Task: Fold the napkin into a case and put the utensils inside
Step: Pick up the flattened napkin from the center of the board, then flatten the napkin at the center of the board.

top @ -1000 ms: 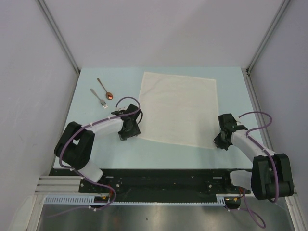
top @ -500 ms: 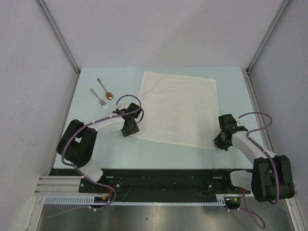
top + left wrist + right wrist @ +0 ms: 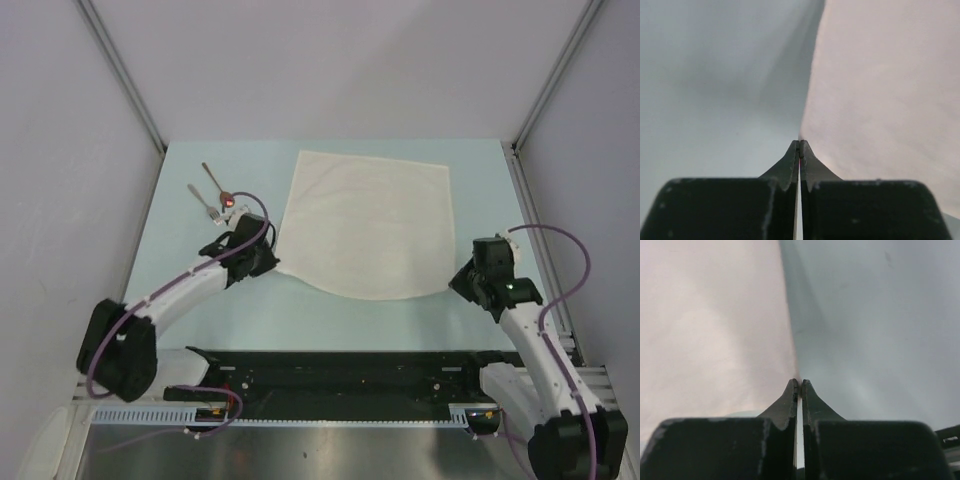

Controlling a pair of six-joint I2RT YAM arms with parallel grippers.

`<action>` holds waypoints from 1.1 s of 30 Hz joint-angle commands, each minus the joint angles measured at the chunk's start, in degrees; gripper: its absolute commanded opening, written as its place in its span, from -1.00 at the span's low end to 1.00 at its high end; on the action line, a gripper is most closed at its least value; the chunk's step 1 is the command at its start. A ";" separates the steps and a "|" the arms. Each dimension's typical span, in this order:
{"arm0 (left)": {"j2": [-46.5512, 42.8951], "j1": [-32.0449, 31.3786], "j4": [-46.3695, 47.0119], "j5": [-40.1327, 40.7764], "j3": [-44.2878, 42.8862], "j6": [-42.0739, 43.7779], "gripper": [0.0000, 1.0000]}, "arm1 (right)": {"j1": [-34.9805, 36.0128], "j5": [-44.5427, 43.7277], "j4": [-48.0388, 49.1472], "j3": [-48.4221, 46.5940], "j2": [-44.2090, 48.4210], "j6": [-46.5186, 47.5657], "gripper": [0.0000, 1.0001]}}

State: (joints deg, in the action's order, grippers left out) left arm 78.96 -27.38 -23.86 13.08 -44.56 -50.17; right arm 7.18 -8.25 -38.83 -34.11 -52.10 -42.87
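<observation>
The cream-white napkin lies spread on the pale blue table, its near edge sagging in a curve between its two near corners. My left gripper is shut on the near left corner, and the cloth fills the right of the left wrist view beyond the shut gripper. My right gripper is shut on the near right corner, with cloth to the left of the gripper in its wrist view. The silver fork and copper-bowled spoon lie at far left, just beyond the left arm.
Grey walls enclose the table on three sides, with metal posts at the far corners. A black rail carrying the arm bases runs along the near edge.
The left gripper has shut on the napkin's near left corner. Both arms have moved away from their bases, carrying the near corners, and the near edge now hangs curved instead of lying straight.
</observation>
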 commanded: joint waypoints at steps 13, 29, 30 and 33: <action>-52.50 -2.68 17.01 -13.08 -10.08 18.62 -1.00 | -1.82 22.14 -0.64 -33.99 34.77 14.40 -1.00; -21.86 3.01 16.73 -4.37 -24.18 15.72 -1.00 | -2.52 4.65 8.84 -34.38 7.67 16.68 -1.00; -19.74 3.90 18.83 -4.47 -23.39 15.81 -1.00 | -2.61 4.73 12.08 -33.32 5.45 16.51 -1.00; -9.99 7.33 23.67 -6.03 -21.45 15.46 -1.00 | -3.75 6.58 20.25 -28.05 -3.60 17.38 -1.00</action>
State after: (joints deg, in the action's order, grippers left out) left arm 59.64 -24.03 -4.12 7.27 -68.49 -33.56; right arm 4.43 -0.84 -28.32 -68.12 -46.83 -27.57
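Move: The closed left fingers already pinch the napkin's near left corner and the closed right fingers its near right corner, both a little off the table. Its spread middle lies about 17 cm ahead and 21 cm right of the left hand, roughly 5 cm lower; from the right hand, some 23 cm ahead, 18 cm left and 7 cm lower. The spoon is about 27 cm ahead and 17 cm left of the left hand, the fork 22 ahead and 19 left. Sweep both grippers up fast together, some 40 cm, keeping both corners pinched and about as far apart; let them swing back towards the bases by about 12 cm as the fingers tilt up to level or above. Then throw both hands forward again, past where they started, sinking a little and tipping partly back down at the end. ##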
